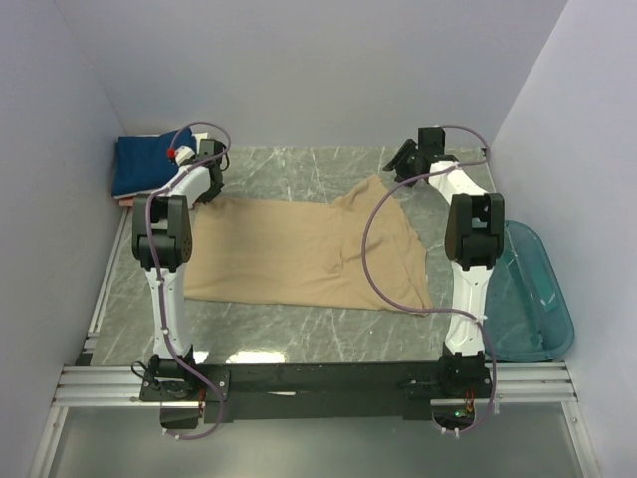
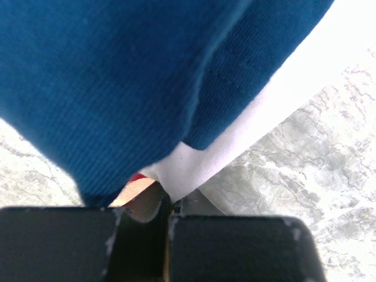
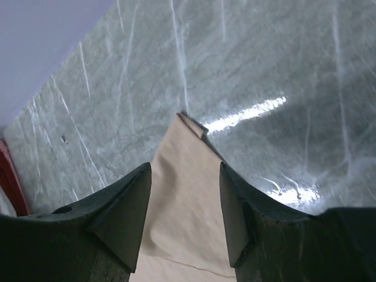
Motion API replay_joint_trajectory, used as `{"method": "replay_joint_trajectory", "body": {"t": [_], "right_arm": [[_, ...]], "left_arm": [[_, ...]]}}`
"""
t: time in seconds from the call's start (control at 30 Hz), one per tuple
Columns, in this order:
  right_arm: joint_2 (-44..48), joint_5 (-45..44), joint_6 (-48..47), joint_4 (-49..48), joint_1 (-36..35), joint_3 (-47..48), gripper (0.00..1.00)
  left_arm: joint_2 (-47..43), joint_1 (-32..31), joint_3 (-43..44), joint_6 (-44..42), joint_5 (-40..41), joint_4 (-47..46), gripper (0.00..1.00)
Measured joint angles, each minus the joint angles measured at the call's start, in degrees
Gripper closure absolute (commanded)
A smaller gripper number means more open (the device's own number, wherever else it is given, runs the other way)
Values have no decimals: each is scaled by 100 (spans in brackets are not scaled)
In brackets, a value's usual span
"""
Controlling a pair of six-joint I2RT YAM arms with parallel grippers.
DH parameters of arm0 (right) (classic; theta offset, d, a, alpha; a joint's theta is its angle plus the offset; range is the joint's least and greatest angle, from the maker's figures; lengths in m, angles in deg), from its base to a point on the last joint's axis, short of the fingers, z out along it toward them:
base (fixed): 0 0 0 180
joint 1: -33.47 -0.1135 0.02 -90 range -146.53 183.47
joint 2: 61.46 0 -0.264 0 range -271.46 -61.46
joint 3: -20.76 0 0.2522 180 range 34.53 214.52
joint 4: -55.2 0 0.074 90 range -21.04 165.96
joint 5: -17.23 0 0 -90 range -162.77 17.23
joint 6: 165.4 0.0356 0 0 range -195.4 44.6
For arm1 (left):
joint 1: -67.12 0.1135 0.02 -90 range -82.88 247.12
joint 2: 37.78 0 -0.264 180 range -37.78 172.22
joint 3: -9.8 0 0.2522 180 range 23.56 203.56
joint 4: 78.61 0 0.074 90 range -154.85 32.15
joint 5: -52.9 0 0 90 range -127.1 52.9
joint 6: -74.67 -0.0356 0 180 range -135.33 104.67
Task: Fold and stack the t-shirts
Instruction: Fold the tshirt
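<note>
A tan t-shirt (image 1: 299, 254) lies spread flat on the marble table. My left gripper (image 1: 206, 189) is at its far left corner, jaws shut, with a bit of tan cloth (image 2: 138, 191) pinched at the tips (image 2: 166, 205). Just past it is the stack of folded t-shirts, navy (image 2: 117, 76) on top of white (image 2: 235, 135), with a red sliver (image 2: 138, 176) below. My right gripper (image 1: 403, 164) is open above the shirt's far right corner; a strip of tan cloth (image 3: 182, 176) shows between its spread fingers (image 3: 126, 217).
The folded stack (image 1: 149, 164) sits in the back left corner against the wall. A teal plastic tub (image 1: 537, 299) stands at the table's right edge beside the right arm. Walls close in on three sides.
</note>
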Motion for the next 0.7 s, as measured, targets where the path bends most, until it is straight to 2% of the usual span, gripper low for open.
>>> {"method": "replay_joint_trajectory", "body": {"t": [0.17, 0.5, 0.7], "right_arm": [[-98, -260, -11, 188, -227, 275, 43], [-227, -916, -68, 651, -1209, 691, 44], [-466, -1231, -72, 887, -1272, 903, 46]], "left_arm": [[-44, 0, -63, -79, -7, -52, 99], [-48, 15, -103, -118, -83, -105, 99], [-68, 52, -142, -120, -118, -146, 99]]}}
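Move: Right hand: the sleeve base, where the sleeve leaves the t-shirt's far edge, lies about 11 cm to its left, 4 cm back and 6 cm below. The sleeve tip is some 4 cm ahead and 3 cm left, the shirt body's middle roughly 20 cm left and 20 cm back, both as low. Left hand, already shut on the far left corner: the sleeve base is about 36 cm to its right and level; the folded stack sits 12 cm left, 7 cm ahead. Leftward, almost level for most of the way, the right hand swings about 10 cm past the sleeve tip towards the sleeve base, drifting slightly back, then begins to sink by some 1.5 cm. Its fingers stay half open as the wrist rolls roughly 10 degrees, left side dipping. The left hand stays in place and keeps its pinch on the shirt's far left corner. ##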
